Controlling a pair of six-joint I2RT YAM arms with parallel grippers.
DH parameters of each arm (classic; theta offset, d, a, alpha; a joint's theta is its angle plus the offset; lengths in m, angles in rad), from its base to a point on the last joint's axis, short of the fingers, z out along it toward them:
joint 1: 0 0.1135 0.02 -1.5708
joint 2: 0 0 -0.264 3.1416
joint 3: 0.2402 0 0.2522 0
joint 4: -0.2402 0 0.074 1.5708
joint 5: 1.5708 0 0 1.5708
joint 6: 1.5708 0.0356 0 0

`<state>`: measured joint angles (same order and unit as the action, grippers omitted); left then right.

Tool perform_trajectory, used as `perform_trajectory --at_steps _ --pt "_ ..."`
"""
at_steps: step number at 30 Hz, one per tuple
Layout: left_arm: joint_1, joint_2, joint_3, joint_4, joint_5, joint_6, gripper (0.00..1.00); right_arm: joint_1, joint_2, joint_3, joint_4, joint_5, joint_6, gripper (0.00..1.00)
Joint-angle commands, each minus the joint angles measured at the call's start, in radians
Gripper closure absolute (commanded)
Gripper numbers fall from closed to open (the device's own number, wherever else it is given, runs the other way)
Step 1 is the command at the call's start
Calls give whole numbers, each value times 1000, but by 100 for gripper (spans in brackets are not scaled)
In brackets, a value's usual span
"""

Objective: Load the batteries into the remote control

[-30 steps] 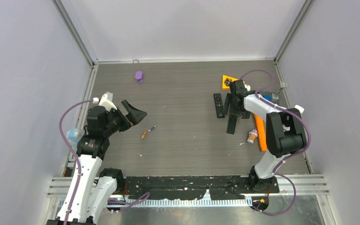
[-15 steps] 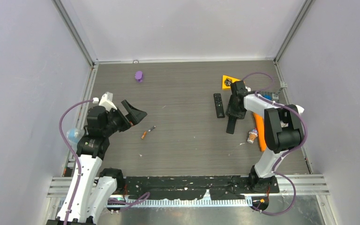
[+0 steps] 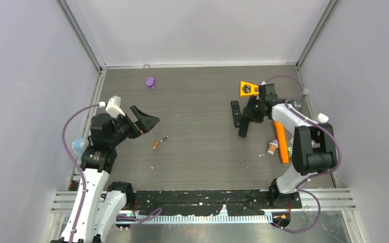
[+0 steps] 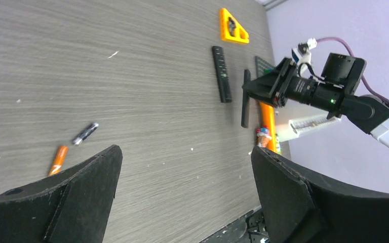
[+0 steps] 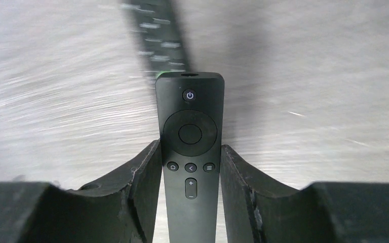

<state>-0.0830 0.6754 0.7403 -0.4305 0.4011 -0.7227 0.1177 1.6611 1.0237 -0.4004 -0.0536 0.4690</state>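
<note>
My right gripper (image 3: 254, 109) (image 5: 190, 148) is shut on a black remote control (image 3: 243, 128) (image 5: 190, 116) and holds it off the table, buttons facing the wrist camera. A second black remote (image 3: 236, 113) (image 4: 221, 81) lies flat just left of it. Two batteries lie mid-table: an orange one (image 3: 155, 146) (image 4: 58, 159) and a dark grey one (image 3: 164, 138) (image 4: 85, 133). Above the table on the left hangs my left gripper (image 3: 145, 119) (image 4: 185, 149), wide open with nothing between its jaws, a little left of the batteries.
An orange triangular piece (image 3: 248, 88) sits behind the right gripper. A long thick orange stick (image 3: 281, 142) and a small colourful toy (image 3: 272, 147) lie by the right arm. A purple object (image 3: 150, 81) rests at the back left.
The right gripper closed on the remote and swung it up and leftward, its free end now pointing toward the table's middle. The left arm shifted slightly and stayed open.
</note>
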Motion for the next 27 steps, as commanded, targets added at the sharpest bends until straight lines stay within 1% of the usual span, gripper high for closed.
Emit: perform_trajectory --at_steps 1,2,3,4,5,6,7,8,9,10,11,12,13,14,15,16,17,18,20,23,27 --pt "4 -14 25 167 145 -28 0 7 -172 14 235 -412 33 74" --pt "5 -12 16 205 177 -48 0 11 -181 11 324 -472 76 74" --pt "4 -10 6 258 206 -74 0 22 -199 1 380 -579 138 74" --pt "3 -7 -5 302 237 -100 0 33 -209 -6 493 -629 173 74" --pt "1 -3 -13 346 260 -131 0 55 -221 -21 562 -709 254 74" --pt "-4 0 -22 387 277 -163 0 69 -225 -27 688 -742 295 74" --pt "-12 5 -29 432 291 -194 1 103 -231 -36 751 -791 383 74" --pt "-22 10 -35 478 303 -227 0 120 -232 -39 881 -812 425 74" --pt "-34 17 -40 525 317 -256 0 160 -232 -42 942 -838 515 74" --pt "-50 22 -45 571 323 -288 0 179 -230 -44 1079 -850 565 73" --pt "-66 26 -47 611 325 -314 0 218 -222 -41 1149 -856 665 73" --pt "-83 32 -45 644 323 -330 0 237 -205 -39 1303 -857 717 73" --pt "-104 39 -43 670 319 -337 0 270 -194 -28 1382 -852 824 73" --pt "-125 45 -38 692 316 -335 0 287 -169 -19 1520 -842 875 72" --pt "-149 52 -32 714 313 -329 0 316 -154 6 1589 -836 971 72" --pt "-173 61 -27 729 308 -320 0 330 -126 19 1701 -814 1012 72" --pt "-205 69 -21 730 300 -308 0 357 -113 46 1745 -801 1080 72" --pt "-225 78 -15 728 289 -301 0 369 -92 60 1810 -782 1103 72" --pt "-261 93 -10 740 266 -303 0 414 -70 99 1845 -765 1137 72" --pt "-312 114 -6 812 248 -328 0 452 -60 136 1833 -751 1117 72" --pt "-363 136 12 864 212 -342 0 496 -56 159 1785 -748 1056 72"
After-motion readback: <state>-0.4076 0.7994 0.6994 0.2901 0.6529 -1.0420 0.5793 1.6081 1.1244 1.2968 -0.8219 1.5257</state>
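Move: The right hand already grips the black remote just above the table, and the open left gripper it is bound for is about 42 cm to its left, 12 cm back and 20 cm higher. The white-buttoned remote lies some 5 cm left of the right hand, 1 cm ahead and 4 cm lower. From the left hand, the held remote's middle is about 9 cm ahead, 41 cm to the right and 20 cm down; the two batteries are 3 cm right, level with it, 24 cm down. Swinging fast up and left, then somewhat back, the right hand carries the held remote nearly 40 cm up and 27 cm across towards the left gripper, rolling so its fingers turn from pointing down to pointing left. The left hand comes to meet it, right and up some 15 cm, turning clockwise to point at the remote, fingers staying wide open. ##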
